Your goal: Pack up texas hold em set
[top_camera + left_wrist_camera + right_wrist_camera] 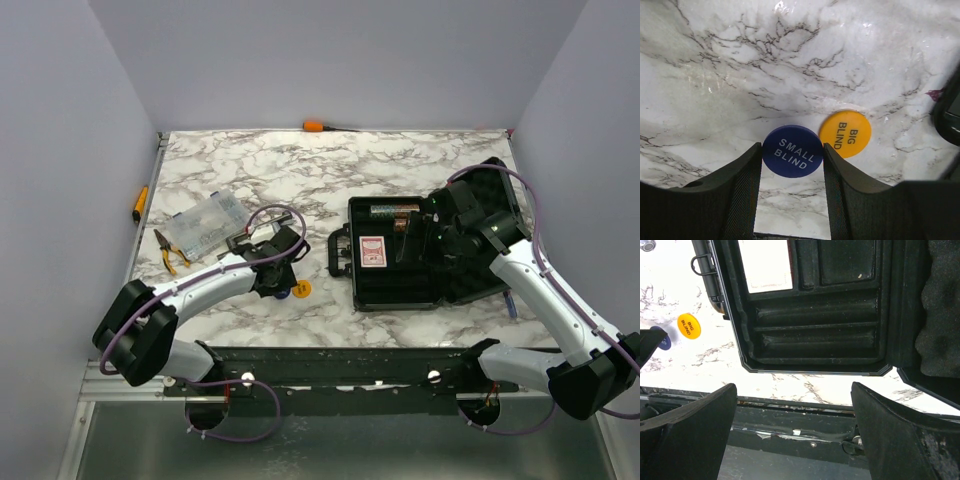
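Observation:
The black case (395,285) lies open right of centre, its foam-lined lid (487,215) folded out to the right. A red-backed deck (372,251) and chip stacks (394,212) sit in the case. The blue "SMALL BLIND" disc (792,151) is held just above the marble beside the orange "BIG BLIND" disc (845,133). My left gripper (792,148) has both fingertips against the blue disc's sides. My right gripper (793,405) hangs wide open and empty over the case's near edge (815,367); it shows above the case in the top view (420,238). The orange disc (301,289) lies left of the case.
A clear plastic box (205,222) and orange-handled pliers (170,250) lie at the left. A grey metal clamp (252,234) sits by my left wrist. An orange screwdriver (318,126) lies at the far edge. A black rail (330,365) runs along the near edge.

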### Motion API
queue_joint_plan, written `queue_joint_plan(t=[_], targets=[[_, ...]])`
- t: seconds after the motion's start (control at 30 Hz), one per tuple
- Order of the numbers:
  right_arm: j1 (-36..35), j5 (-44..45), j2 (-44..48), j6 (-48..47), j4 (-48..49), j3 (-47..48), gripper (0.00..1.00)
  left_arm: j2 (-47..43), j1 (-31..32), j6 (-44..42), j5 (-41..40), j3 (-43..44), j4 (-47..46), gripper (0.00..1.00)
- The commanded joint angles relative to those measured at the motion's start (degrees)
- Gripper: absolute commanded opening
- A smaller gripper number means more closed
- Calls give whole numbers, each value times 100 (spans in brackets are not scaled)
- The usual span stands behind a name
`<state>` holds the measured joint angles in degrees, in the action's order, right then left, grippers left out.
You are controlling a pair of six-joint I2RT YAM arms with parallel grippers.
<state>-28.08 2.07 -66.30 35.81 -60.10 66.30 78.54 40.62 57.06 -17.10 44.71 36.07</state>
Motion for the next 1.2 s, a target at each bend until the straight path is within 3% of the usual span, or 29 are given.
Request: queue_joint_plan(t=[0.0,0.43,1.17], targets=[[-26,-33,140,75,-82,-54,98,-129,80,-105,58,329,160,43],[-31,82,118,149,-250,437,97,185,259,-264,153,1215,279,43],[-31,770,326,339,-600,1380,97,1800,772,-642,580,3328,286,41]])
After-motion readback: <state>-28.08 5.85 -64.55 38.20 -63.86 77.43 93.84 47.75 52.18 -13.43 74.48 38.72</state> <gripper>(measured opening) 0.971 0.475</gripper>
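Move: My left hand already holds the small blind button a few centimetres above the marble. The middle of the open case's tray lies about 11 cm ahead and 26 cm to the right; the card deck in it is some 11 cm ahead and 21 cm right, and the case handle 11 cm ahead and 14 cm right. The big blind button lies about 5 cm right and 1 cm ahead. From my right hand the tray's middle is roughly 10 cm ahead, 4 cm left and 12 cm down. I keep the small blind pinched in my left hand and climb some 8 cm while swinging about 13 cm right and 6 cm forward towards the case. Most of the rise comes early, most of the sideways sweep later, with the wrist turning slightly clockwise. Meanwhile my empty right hand, fingers wide open, lifts about 7 cm higher above the case and tips its fingers a little forward. ##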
